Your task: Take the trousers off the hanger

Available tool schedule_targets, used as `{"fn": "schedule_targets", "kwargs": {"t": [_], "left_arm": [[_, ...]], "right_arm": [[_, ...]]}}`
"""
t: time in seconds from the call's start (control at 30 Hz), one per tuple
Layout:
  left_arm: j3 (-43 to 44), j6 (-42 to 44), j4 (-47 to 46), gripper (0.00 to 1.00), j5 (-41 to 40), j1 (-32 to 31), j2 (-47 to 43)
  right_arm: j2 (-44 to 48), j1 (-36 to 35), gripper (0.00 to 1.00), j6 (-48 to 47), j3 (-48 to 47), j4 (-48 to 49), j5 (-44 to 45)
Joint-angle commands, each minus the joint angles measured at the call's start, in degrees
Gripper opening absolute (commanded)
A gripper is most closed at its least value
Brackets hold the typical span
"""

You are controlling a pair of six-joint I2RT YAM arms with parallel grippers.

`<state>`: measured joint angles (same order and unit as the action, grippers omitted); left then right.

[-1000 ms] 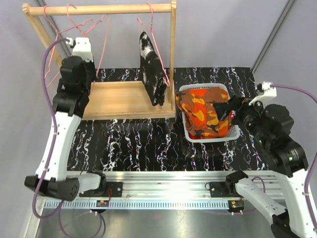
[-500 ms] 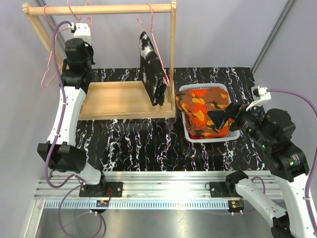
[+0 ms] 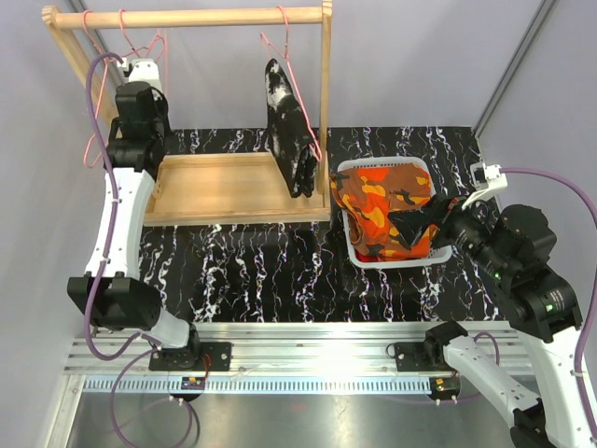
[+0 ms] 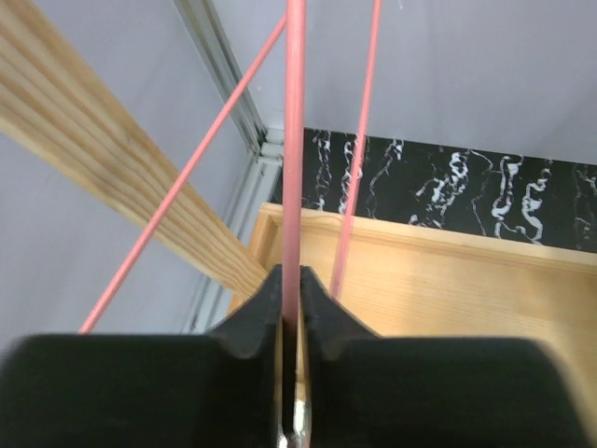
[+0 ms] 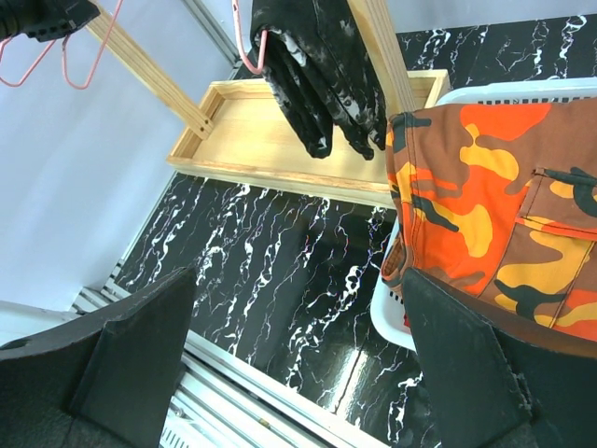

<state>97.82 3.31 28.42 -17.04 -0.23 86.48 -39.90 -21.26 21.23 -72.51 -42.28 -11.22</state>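
Black trousers with white splashes (image 3: 289,131) hang over a pink hanger (image 3: 280,42) on the wooden rack's rail (image 3: 205,16), and also show in the right wrist view (image 5: 317,75). Orange-brown patterned trousers (image 3: 378,215) lie heaped in a white basket (image 3: 396,262). My left gripper (image 4: 293,280) is up at the rack's left end, shut on the wire of an empty pink hanger (image 4: 295,140). A second pink wire (image 4: 359,149) runs just beside it. My right gripper (image 3: 424,217) hovers open over the basket's near right side, holding nothing.
The rack's wooden tray base (image 3: 224,187) lies on the black marbled table (image 3: 252,271). Its upright post (image 3: 326,103) stands close to the basket. Two empty pink hangers (image 3: 160,42) hang at the rail's left end. A slanted wooden brace (image 4: 112,177) passes left of my left fingers.
My left arm has moved down a little, carrying the empty pink hanger toward the rail's left end. My right gripper has moved a little left over the basket, still open.
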Motion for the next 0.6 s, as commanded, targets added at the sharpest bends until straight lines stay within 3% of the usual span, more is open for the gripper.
{"fn": "schedule_targets", "kwargs": {"t": [0.0,0.03,0.07,0.1,0.23,0.27,0.43,0.57], "left_arm": [[1.8,-3.7,3.4,0.23,2.6,1.8,-2.0],[2.1,-5.1,4.2,0.29,3.1,1.8,-2.2],[3.2,-6.0,5.1,0.47,4.5,1.9,-2.4],[3.7,-6.4,6.6,0.56,5.3,1.9,-2.6],[5.1,-9.6,9.1,0.85,10.0,1.9,-6.0],[5.1,-11.7,9.5,0.97,11.7,1.8,-6.9],[-2.8,-21.5,4.7,0.99,12.5,2.0,-19.1],[-10.5,-29.6,-2.2,0.99,23.1,1.6,-27.7]], "right_arm": [[0.3,0.2,1.0,-0.1,-1.0,1.0,-1.3],[0.3,0.2,0.99,-0.6,-1.4,0.4,-0.9],[0.2,0.2,1.0,-0.9,-1.8,-0.2,-0.6],[0.0,0.2,0.99,-1.3,-2.6,-0.7,0.1],[0.1,0.2,1.0,-3.2,-4.1,-3.3,5.8],[0.2,0.2,0.99,-3.1,-4.2,-3.6,7.1],[1.7,0.2,0.99,-2.1,-2.5,-2.4,10.9],[1.7,0.3,0.99,-1.7,-1.2,-2.2,9.9]]}}
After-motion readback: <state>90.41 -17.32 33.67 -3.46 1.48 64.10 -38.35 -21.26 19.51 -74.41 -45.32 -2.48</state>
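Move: My left hand still has the emptied hanger between its fingers, just under the rail. From there the black trousers, on their own hanger, are about 30 cm to the right, roughly level fore and aft and some 5 cm lower; the rack's right post stands about 7 cm beyond them. The other empty hanger is some 6 cm to my left. From my right hand the black trousers lie about 24 cm ahead and 20 cm left, slightly below. I let go of the hanger with my left hand: the fingers spread from nearly shut to wide open as the hand sinks about a centimetre. Then, gathering speed, I draw it back about 11 cm, up 7 and somewhat right, clear of the bars, rolling its left side down some 25 degrees while the fingertips tip upward. My right hand, open and empty, shifts 3 cm right. ##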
